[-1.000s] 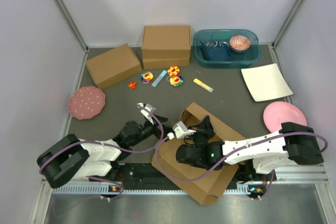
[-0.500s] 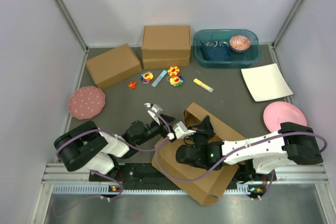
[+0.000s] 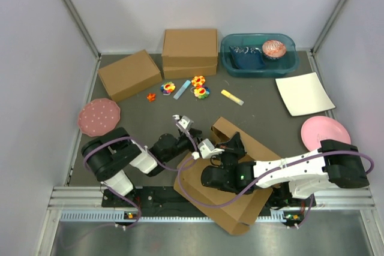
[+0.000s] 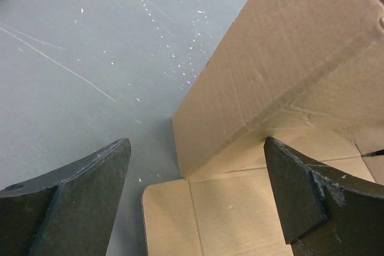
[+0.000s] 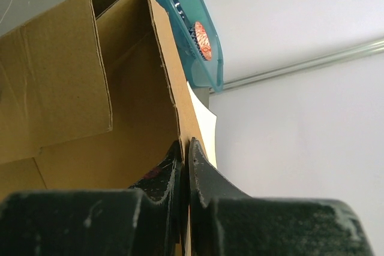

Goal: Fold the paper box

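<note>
The paper box (image 3: pixel 237 208) is a brown cardboard sheet lying at the near middle of the table, with one wall (image 3: pixel 225 127) raised at its far side. My right gripper (image 3: pixel 233 141) is shut on that raised wall; in the right wrist view its fingertips (image 5: pixel 185 148) pinch the wall's edge (image 5: pixel 162 58). My left gripper (image 3: pixel 185 123) stands open just left of the box's far corner. In the left wrist view, the wide-apart left gripper (image 4: pixel 195 172) frames a flat flap (image 4: pixel 240 202) and the upright wall (image 4: pixel 288 46), touching neither.
Three other brown boxes (image 3: pixel 129 74) (image 3: pixel 189 52) stand at the back. A teal bin (image 3: pixel 258 55), a white square plate (image 3: pixel 303 93) and a pink plate (image 3: pixel 324 131) are on the right. Another pink plate (image 3: pixel 98 117) lies left. Small toys (image 3: pixel 192 87) and a yellow stick (image 3: pixel 232 97) lie mid-table.
My left arm has swung to the right, bringing its open gripper up to the box's far left corner. The right gripper has kept its hold and not moved.
</note>
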Controlling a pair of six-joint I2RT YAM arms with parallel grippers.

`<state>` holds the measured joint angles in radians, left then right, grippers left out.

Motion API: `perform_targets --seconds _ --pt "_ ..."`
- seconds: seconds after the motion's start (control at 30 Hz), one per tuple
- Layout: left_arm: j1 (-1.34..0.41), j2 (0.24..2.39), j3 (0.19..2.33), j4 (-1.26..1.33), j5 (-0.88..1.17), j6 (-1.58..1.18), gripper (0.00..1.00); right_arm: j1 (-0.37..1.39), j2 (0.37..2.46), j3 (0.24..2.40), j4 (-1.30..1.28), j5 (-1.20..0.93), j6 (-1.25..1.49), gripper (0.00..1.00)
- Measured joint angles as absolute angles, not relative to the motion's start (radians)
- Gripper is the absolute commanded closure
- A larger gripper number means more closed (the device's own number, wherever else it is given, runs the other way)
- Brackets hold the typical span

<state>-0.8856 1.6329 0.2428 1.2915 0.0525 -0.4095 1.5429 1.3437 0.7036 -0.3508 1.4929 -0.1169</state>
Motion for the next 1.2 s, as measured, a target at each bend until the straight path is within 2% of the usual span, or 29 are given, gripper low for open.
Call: perform_targets --seconds 0.67,0.73,0.8,0.83,0.9,0.93,1.0,1.07,1.1,1.13,1.17,1.2 --pt "-0.884 1.635 0.349 1.239 0.112 -0.324 0.03 1.542 1.344 0.708 -0.391 1.495 -0.081 1.00" --pt "-0.883 1.635 0.356 1.231 0.122 -0.320 0.13 1.542 1.343 0.708 -0.391 1.495 -0.081 1.00" --pt "-0.881 1.641 0.369 1.224 0.135 -0.313 0.29 1.542 1.343 0.708 -0.392 1.495 -0.081 1.00" --pt "-0.881 1.647 0.378 1.224 0.143 -0.311 0.46 1.542 1.343 0.708 -0.394 1.495 -0.080 1.00" --pt "-0.883 1.660 0.395 1.227 0.167 -0.312 0.59 1.542 1.343 0.708 -0.402 1.495 -0.075 1.00" --pt "-0.886 1.663 0.400 1.232 0.178 -0.313 0.69 1.541 1.343 0.709 -0.408 1.496 -0.073 1.00" --pt "-0.889 1.670 0.406 1.235 0.182 -0.300 0.76 1.540 1.342 0.709 -0.421 1.498 -0.067 1.00" --pt "-0.880 1.674 0.406 1.241 0.175 -0.285 0.89 1.540 1.342 0.709 -0.430 1.499 -0.062 1.00" --pt "-0.878 1.675 0.406 1.241 0.172 -0.278 0.88 1.540 1.342 0.710 -0.435 1.499 -0.059 1.00" --pt "-0.878 1.675 0.406 1.241 0.168 -0.271 0.82 1.540 1.342 0.713 -0.439 1.498 -0.058 1.00" --pt "-0.878 1.675 0.406 1.241 0.165 -0.265 0.61 1.540 1.342 0.716 -0.443 1.496 -0.056 1.00" --pt "-0.878 1.675 0.406 1.241 0.164 -0.263 0.54 1.540 1.341 0.716 -0.447 1.495 -0.053 1.00"
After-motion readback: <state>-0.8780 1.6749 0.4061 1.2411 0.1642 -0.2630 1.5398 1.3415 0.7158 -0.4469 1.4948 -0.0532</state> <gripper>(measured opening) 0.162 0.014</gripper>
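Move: The left end of the paper box's raised far wall, with its folded-in corner flap, stands about 5 cm to the right of my left hand, roughly 3 cm ahead and 3 cm higher. From my right hand that end is some 8 cm to the left, 5 cm ahead and 6 cm below. My left hand has the wall edge held by my right hand about 12 cm to its right, level in reach and some 9 cm higher. The yellow marker lies about 15 cm ahead, 10 cm to the right and 8 cm below. I bring my open left hand about 5 cm right and up, easing a little forward, so its fingers straddle the left end of the box's raised wall, the wrist tipping up and turning slightly clockwise, roughly 10 degrees in all. Then I close the fingers and pinch the cardboard by its corner, while my right hand stays put and keeps its grip on the wall's edge. ##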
